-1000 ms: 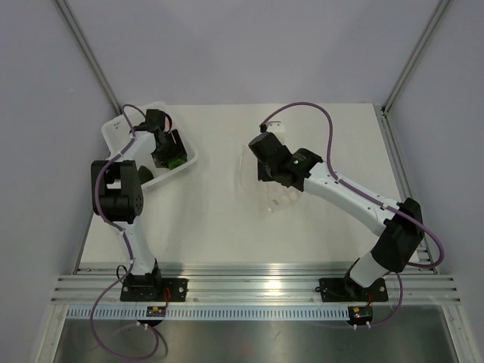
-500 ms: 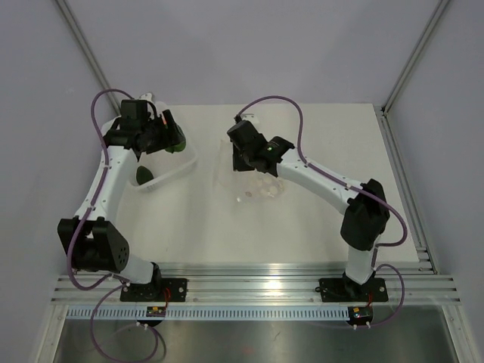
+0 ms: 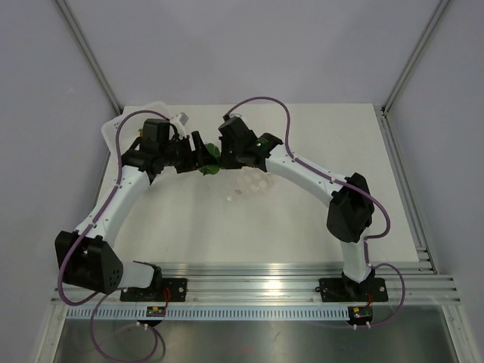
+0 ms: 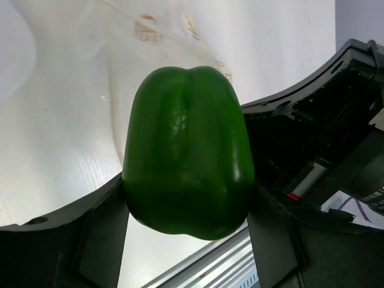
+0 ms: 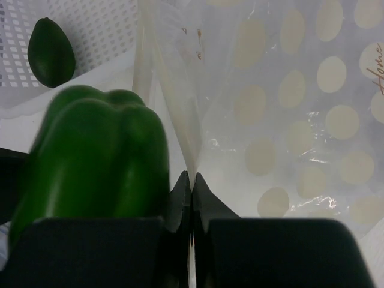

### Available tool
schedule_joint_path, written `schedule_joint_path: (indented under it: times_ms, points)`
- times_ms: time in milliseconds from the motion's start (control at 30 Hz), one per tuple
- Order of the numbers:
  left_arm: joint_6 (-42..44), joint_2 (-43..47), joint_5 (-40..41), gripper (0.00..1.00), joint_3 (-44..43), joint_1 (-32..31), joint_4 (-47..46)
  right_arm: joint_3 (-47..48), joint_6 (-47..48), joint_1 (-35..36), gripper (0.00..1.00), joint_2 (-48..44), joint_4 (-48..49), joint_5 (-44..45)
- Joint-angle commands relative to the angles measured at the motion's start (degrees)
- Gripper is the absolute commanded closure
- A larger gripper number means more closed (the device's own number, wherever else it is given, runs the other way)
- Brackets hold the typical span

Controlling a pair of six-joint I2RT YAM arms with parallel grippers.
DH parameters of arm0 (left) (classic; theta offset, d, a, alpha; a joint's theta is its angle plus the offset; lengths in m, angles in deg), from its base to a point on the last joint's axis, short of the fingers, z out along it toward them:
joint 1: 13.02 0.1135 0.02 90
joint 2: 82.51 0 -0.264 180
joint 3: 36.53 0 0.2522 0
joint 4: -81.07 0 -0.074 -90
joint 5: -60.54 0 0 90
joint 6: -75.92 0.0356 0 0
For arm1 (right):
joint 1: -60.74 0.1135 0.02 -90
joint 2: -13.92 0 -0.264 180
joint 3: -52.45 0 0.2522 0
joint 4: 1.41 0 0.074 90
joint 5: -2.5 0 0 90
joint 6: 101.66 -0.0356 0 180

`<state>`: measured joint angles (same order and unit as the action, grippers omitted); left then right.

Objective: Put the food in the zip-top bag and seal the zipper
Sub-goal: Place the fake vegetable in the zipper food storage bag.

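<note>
My left gripper (image 3: 203,156) (image 4: 187,223) is shut on a bright green toy pepper (image 3: 212,161) (image 4: 187,153), one piece of the food, pressed between both fingers. It hangs just left of the zip-top bag's mouth. The zip-top bag (image 3: 254,184) (image 5: 288,120) is clear plastic with white dots. My right gripper (image 3: 228,148) (image 5: 192,179) is shut on its mouth edge and holds that edge lifted. The whitish zipper strip (image 5: 165,102) runs up from the pinched spot. The right wrist view shows the pepper (image 5: 96,162) close beside those fingertips.
A white perforated tray (image 3: 151,107) (image 5: 102,27) stands at the back left, behind my left arm. A dark green oval toy (image 5: 51,53) lies in it. The right arm arches over the table's right half.
My left arm swung right from the tray to the bag's mouth with the pepper in its grip. My right gripper shifted left and back, drawing the bag's edge with it.
</note>
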<state>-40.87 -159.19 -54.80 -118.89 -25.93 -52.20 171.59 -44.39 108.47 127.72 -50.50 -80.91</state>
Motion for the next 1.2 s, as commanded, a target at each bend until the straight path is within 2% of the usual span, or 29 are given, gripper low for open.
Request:
schedule_joint_path:
  times_ms: [0,300,433,633,733,867,933,967,1000,1033,1133,1167]
  points:
    - [-2.8,0.0,-3.9,0.79,1.5,-1.7,-6.2,0.6,-2.0,0.4,1.0,-3.0,2.3,-2.9]
    - [-1.3,-2.1,-1.8,0.8,1.4,-2.3,-5.2,-7.1,-6.2,0.4,1.0,-11.4,6.3,-5.9]
    - [-0.7,-1.5,-2.5,0.8,1.5,-2.3,-5.1,-11.0,-7.7,0.4,1.0,-14.9,8.0,-1.4]
    - [1.2,-0.5,-6.9,0.81,1.0,-2.4,-3.9,-9.0,-6.6,0.4,1.0,-13.5,6.7,1.6]
    - [1.8,-1.1,-7.5,0.81,1.2,-2.7,-2.8,-7.5,-6.5,0.4,1.0,-12.6,6.3,-0.2]
    - [1.7,-3.0,-7.4,0.78,1.5,-3.8,-2.7,-10.6,-8.3,0.4,1.0,-14.6,10.0,-2.5]
    - [2.2,-3.9,-6.9,0.69,0.7,-4.8,-2.4,-12.2,-8.9,0.4,1.0,-15.4,11.0,-2.9]
    - [2.4,-4.6,-6.8,0.58,0.3,-5.2,-2.2,-12.6,-9.0,0.4,1.0,-16.0,11.2,-2.8]
    - [2.9,-5.1,-6.3,0.45,-1.0,-5.5,-1.5,-12.8,-9.1,0.4,1.0,-16.1,11.2,-2.5]
    - [3.2,-5.4,-6.2,0.19,-1.7,-6.2,-0.9,-13.2,-9.1,0.4,1.0,-16.3,11.2,-2.0]
    - [5.9,-5.8,-5.9,0.06,-5.4,-7.3,2.9,-14.7,-9.4,0.4,1.0,-16.9,11.0,-0.4]
    - [6.9,-5.5,-5.8,0.04,-6.2,-7.5,5.2,-15.5,-9.6,0.3,1.0,-17.0,10.9,0.0]
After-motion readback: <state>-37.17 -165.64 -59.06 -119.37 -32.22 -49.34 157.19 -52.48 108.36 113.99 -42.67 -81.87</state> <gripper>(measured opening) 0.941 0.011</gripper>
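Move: The green pepper is already in my left fingers. The bag's mouth, its edge pinched in my right fingertips, is about 4 cm to my left hand's right, 2 cm back and 5 cm below; the bag's body is some 12 cm right, 6 cm back and 13 cm down. The white basket is about 21 cm left, 6 cm ahead, 18 cm below. From my right hand, the pepper is roughly 4 cm left, level front to back and 3 cm higher. I keep my right fingers shut on the bag's edge and draw it back about 3 cm and slightly right, then lift it some 5 cm and ease it down a little, rolling its left side up about 10 degrees. My left hand carries the pepper right, down and back by 4, 4 and 3 cm into the mouth, turning clockwise, and opens at the end to let go. ##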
